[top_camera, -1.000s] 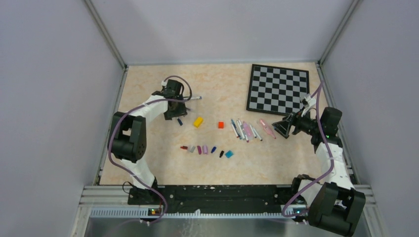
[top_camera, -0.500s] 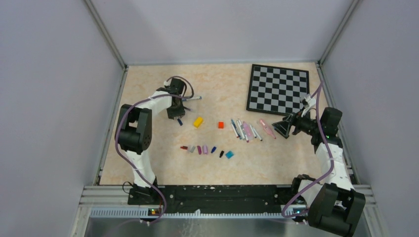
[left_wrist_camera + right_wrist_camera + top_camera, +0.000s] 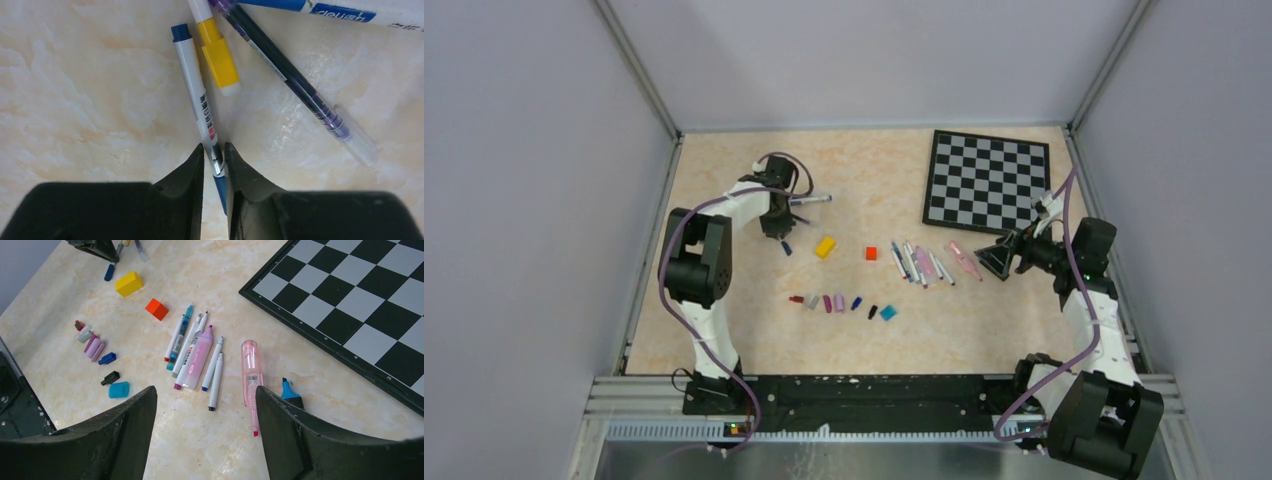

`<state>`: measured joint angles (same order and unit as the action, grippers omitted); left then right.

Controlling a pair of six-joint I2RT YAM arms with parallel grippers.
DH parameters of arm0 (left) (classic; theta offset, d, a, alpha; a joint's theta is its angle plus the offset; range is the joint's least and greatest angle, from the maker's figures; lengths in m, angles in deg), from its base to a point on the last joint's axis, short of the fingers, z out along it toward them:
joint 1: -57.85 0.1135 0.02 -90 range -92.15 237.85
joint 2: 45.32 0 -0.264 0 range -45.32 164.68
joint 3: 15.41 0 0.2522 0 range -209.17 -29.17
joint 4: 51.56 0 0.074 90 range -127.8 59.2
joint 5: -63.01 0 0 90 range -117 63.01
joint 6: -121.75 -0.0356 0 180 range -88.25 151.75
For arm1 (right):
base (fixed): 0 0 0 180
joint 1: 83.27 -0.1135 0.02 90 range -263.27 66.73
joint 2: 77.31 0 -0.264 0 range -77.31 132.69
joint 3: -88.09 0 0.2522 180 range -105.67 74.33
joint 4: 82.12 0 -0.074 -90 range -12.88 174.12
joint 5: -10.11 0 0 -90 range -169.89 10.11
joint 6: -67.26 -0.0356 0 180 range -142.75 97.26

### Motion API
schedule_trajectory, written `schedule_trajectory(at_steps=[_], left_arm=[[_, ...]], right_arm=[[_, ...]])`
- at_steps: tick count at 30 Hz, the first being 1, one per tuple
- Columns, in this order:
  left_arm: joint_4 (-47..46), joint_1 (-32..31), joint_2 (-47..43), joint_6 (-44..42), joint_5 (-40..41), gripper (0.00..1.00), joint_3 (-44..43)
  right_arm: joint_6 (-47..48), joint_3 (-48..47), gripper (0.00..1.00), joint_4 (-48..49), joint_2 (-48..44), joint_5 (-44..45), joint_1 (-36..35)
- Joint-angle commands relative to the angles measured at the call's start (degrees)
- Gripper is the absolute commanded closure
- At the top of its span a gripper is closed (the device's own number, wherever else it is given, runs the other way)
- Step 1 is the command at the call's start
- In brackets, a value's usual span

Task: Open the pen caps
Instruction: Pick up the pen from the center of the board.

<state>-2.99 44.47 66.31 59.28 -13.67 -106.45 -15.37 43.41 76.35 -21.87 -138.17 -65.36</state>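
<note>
My left gripper (image 3: 214, 146) is at the far left of the table (image 3: 779, 228), its jaws closed against both sides of a white pen (image 3: 197, 80), just above that pen's blue cap (image 3: 220, 192). A yellow highlighter (image 3: 218, 55) and a purple pen (image 3: 290, 75) lie beside it. Several loose pen caps (image 3: 842, 302) form a row mid-table. Several uncapped pens (image 3: 197, 357) lie in a cluster, a pink one (image 3: 250, 372) beside them. My right gripper (image 3: 205, 392) hovers open to the right of the cluster, holding nothing.
A chessboard (image 3: 987, 180) lies at the back right. A yellow block (image 3: 825, 246) and a small red cube (image 3: 871, 253) sit between the two pen groups. A blue highlighter (image 3: 291, 392) lies by my right finger. Grey walls enclose the table.
The left gripper's jaws have closed from wide open onto the white pen, and the left arm has shifted slightly. The right arm has not moved.
</note>
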Motion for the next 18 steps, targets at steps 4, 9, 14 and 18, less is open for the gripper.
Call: schedule_trajectory(at_steps=[4, 9, 14, 18], left_arm=[[-0.45, 1.23, 0.25, -0.32, 0.57, 0.87, 1.13], [-0.79, 1.52, -3.36, -1.58, 1.24, 1.0, 3.41], [-1.84, 1.52, -10.91, -3.97, 2.0, 1.0, 7.65], [-4.77, 1.52, -18.75, -6.71, -3.29, 1.0, 13.21]], right_arm=[[1.5, -3.23, 0.29, 0.35, -1.46, -0.47, 0.85], [1.8, -3.29, 0.29, 0.24, -1.63, -0.7, 0.9], [2.16, -2.97, 0.29, 0.4, -2.03, -2.79, 0.83], [2.99, -2.63, 0.29, 0.41, -2.24, -5.01, 0.9]])
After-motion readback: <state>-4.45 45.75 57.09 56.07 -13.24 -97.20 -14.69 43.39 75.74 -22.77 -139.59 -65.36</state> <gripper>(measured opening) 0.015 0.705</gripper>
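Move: The left fingers straddle the blue-capped pen near its cap; its middle lies about 3 cm ahead and 1 cm left, at fingertip height. From this hand, the yellow-capped pen is some 9 cm ahead and 3 cm left, the purple pen 6 cm ahead and 4 cm right, and the yellow block 2 cm back and 11 cm right. From the idle right hand, the blue-capped pen is roughly 51 cm left, 11 cm ahead and 14 cm below. Left fingers close on the pen by its cap, then carry it back about 3 cm, left and slightly up. ##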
